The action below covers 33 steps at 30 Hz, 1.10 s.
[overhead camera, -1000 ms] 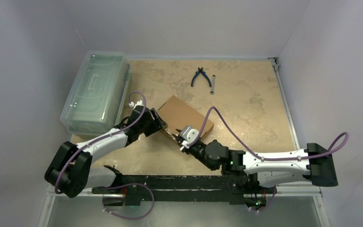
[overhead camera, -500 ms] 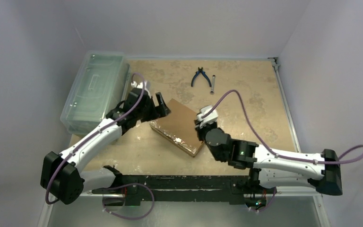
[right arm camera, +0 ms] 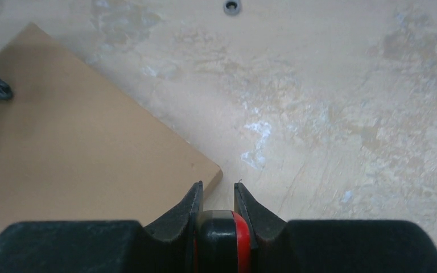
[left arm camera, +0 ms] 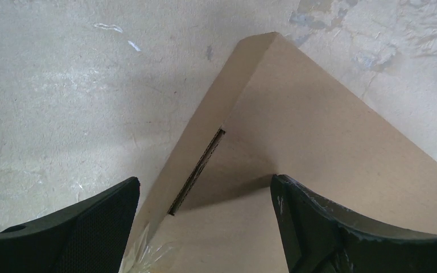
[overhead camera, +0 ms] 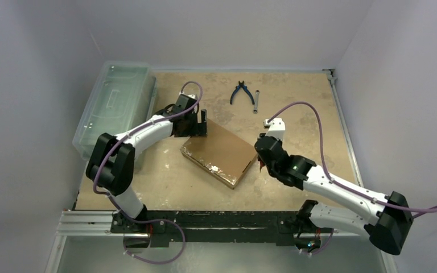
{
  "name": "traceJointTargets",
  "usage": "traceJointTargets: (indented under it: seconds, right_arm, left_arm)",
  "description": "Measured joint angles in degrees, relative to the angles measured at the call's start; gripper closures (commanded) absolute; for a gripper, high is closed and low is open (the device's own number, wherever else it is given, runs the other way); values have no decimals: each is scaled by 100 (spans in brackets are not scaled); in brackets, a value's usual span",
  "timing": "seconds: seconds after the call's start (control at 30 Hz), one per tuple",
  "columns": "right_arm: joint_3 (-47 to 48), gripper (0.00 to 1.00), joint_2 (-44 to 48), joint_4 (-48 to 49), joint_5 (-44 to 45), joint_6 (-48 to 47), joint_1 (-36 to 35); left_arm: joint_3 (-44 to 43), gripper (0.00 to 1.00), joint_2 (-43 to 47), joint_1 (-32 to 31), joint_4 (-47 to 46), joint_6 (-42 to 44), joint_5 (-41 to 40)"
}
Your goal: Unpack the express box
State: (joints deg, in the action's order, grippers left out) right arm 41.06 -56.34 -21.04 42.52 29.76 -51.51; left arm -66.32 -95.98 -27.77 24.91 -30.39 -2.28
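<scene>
The express box (overhead camera: 219, 152), a flat brown cardboard mailer, lies shut on the table near the middle. My left gripper (overhead camera: 201, 124) is at its far corner. In the left wrist view this gripper (left arm camera: 205, 185) is open and straddles the box (left arm camera: 318, 142) just above its side slot, holding nothing. My right gripper (overhead camera: 259, 161) hangs at the box's right corner. In the right wrist view it (right arm camera: 218, 186) is shut on a black and red object (right arm camera: 222, 227), with the box corner (right arm camera: 205, 168) just ahead of the fingertips.
A large clear plastic lidded bin (overhead camera: 116, 108) stands at the left edge. Blue-handled pliers (overhead camera: 240, 92) and a small wrench (overhead camera: 256, 104) lie at the back. Clear tape (overhead camera: 213, 168) runs along the box's near edge. White walls close in the table.
The box has stayed lying flat. My left gripper opened and moved to the far corner. The right arm swung to the box's right corner.
</scene>
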Motion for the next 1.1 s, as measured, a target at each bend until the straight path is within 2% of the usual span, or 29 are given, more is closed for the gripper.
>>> traceJointTargets:
  seconds: [0.23,0.4,0.57,0.73,0.9,1.03,1.1]
  right_arm:
    - [-326,100,-507,535,-833,140,597]
    - [-267,100,-933,1040,-1270,61,984]
    - [192,100,-1668,1436,-1646,-260,1320]
    - [1244,100,-2942,1899,-1742,-787,1561]
    - [3132,100,-4638,2131,-1897,-1375,1718]
    - [4745,100,-5606,1746,-1801,-1696,1711]
    - [5029,100,-5652,1502,-1609,-1821,1707]
  left_arm:
    - [409,16,81,2,-407,4,157]
    - [1241,18,660,33,-852,-254,675]
    - [2009,20,1349,50,-909,-584,922]
    - [2662,20,1941,22,-1008,-992,1027]
    - [3121,19,2354,-201,-1174,-1517,1051]
    - [3318,19,2564,-621,-1202,-1847,1139]
    - [3335,18,2691,-822,-1108,-1954,1176]
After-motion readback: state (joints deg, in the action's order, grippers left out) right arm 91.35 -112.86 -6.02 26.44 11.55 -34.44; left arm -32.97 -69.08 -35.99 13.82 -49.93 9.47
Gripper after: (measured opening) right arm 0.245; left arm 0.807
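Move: The box lies flat between the hands, its middle about 8 cm back and 7 cm right of the left hand and 3 cm lower; the large clear tub is some 30 cm left and 4 cm ahead of that hand. From the right hand, which holds the knife beside the box's right corner, the box's middle is about 14 cm left, 1 cm ahead and 12 cm down. The pliers lie about 29 cm ahead and 5 cm left, the wrench 25 cm straight ahead. The box is swung counter-clockwise between both hands: the left, fingers still wide open at its slotted side, sinks about 2 cm and draws back some 15 cm, rolling its left side down about 20 degrees. The right keeps the knife, first sinks nearly 5 cm, then sweeps forward about 25 cm and left 10 cm with the box's right corner, rising again late. ##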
